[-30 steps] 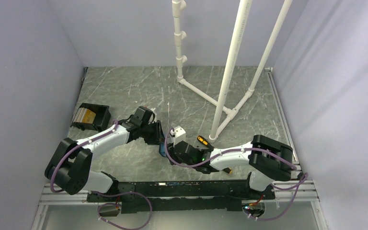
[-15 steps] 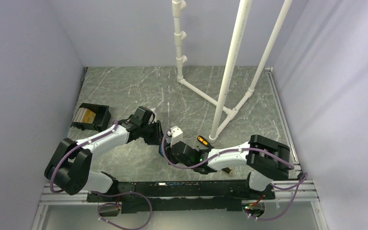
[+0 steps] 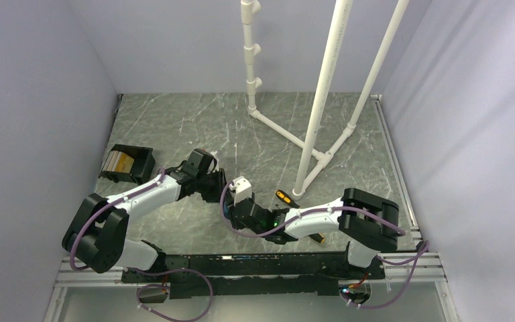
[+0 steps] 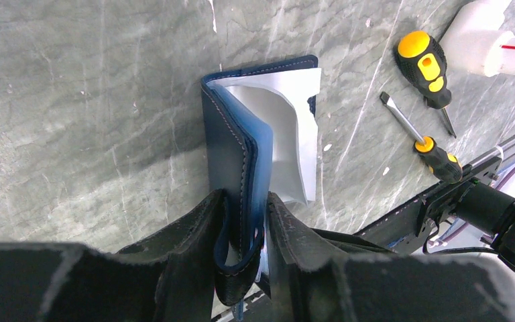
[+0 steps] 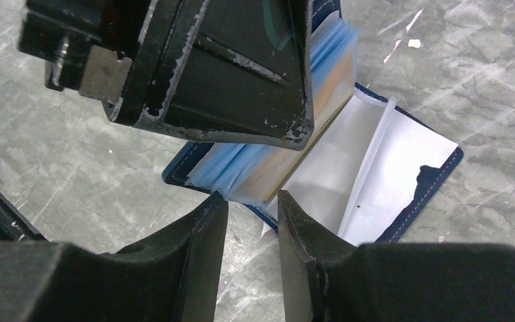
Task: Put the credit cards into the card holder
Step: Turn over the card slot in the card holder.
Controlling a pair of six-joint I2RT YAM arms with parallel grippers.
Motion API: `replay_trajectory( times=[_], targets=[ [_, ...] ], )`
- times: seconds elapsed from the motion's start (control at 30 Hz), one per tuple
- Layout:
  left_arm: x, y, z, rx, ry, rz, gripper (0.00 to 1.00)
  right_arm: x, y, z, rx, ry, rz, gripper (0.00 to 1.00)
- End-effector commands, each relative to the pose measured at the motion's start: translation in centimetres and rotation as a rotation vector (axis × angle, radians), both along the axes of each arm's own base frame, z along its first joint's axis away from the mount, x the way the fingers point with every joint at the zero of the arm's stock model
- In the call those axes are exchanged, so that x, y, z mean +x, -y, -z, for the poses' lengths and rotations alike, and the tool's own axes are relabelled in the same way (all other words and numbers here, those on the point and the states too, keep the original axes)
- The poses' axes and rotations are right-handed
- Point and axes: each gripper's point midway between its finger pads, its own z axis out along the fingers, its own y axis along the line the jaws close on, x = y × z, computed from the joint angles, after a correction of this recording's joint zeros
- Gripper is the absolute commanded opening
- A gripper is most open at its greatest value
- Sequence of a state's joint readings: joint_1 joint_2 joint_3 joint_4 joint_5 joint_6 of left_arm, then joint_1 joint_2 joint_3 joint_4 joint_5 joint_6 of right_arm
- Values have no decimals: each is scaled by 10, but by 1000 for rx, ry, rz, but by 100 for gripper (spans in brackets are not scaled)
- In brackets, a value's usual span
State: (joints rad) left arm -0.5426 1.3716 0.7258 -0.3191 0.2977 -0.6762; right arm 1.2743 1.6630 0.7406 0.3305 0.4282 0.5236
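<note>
The navy card holder (image 4: pixel 228 134) stands open on the marble table, and its clear inner sleeves (image 4: pixel 285 141) fan out to the right. My left gripper (image 4: pixel 245 208) is shut on the holder's raised cover, near the clasp tab. The right wrist view shows an orange-faced credit card (image 5: pixel 285 171) tucked among the light-blue sleeves of the card holder (image 5: pixel 178 168). My right gripper (image 5: pixel 249 201) is open, its tips just at the lower edge of those sleeves, with nothing between them. In the top view the two grippers meet over the holder (image 3: pixel 226 204).
A black open-topped box (image 3: pixel 129 164) with orange-yellow cards (image 3: pixel 117 161) in it sits at the left. Two orange-handled screwdrivers (image 4: pixel 424 60) (image 4: pixel 436 151) lie to the right of the holder. A white pipe frame (image 3: pixel 315 127) stands behind.
My right gripper has moved left, closer to the holder, and its jaws have narrowed somewhat. The left gripper has kept its hold and place.
</note>
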Motion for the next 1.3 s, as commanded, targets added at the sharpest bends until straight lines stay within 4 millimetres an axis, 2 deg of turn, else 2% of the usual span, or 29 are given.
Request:
replay_trajectory(
  times=[0.0,0.2,0.4,0.47,0.53,0.8,0.97,1.27],
  targets=[
    [1,3,-10,-18,18,5,34,12,-1,-11,10,38,54,35],
    [2,4,-10,-18,17,10,34,17,9,-10,-3,51,108,26],
    [2,2,-11,-5,21,11,40,21,16,-8,-15,56,147,16],
    [3,2,-12,-3,22,11,42,21,16,-6,-15,55,153,16],
    [3,1,-12,3,23,11,52,21,16,-6,-14,53,156,15],
    [2,-4,-14,21,32,7,73,18,15,-10,19,55,137,15],
    [-1,-13,-19,48,51,-16,80,15,11,-9,38,42,111,14],
    [-1,-21,-28,50,89,-64,87,15,13,-7,44,31,115,12]
  ],
)
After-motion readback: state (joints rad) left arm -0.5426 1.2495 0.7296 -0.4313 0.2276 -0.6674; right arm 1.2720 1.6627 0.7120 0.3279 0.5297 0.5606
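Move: The card slot, standing up in the open card holder, has its middle about 3 cm ahead of the right hand, 1 cm to its left and at its height. The white-lined cover half lies some 3 cm ahead, 5 cm to the right and 2 cm lower. A yellow-topped screwdriver handle is roughly 14 cm right and 4 cm ahead. From the left hand, already gripping the folded holder, the slot's middle is about 2 cm ahead and 1 cm right. Right fingers shift 2 cm right, slightly forward, and pinch the slot's near edge; left opens, lifting 2 cm up-left. ##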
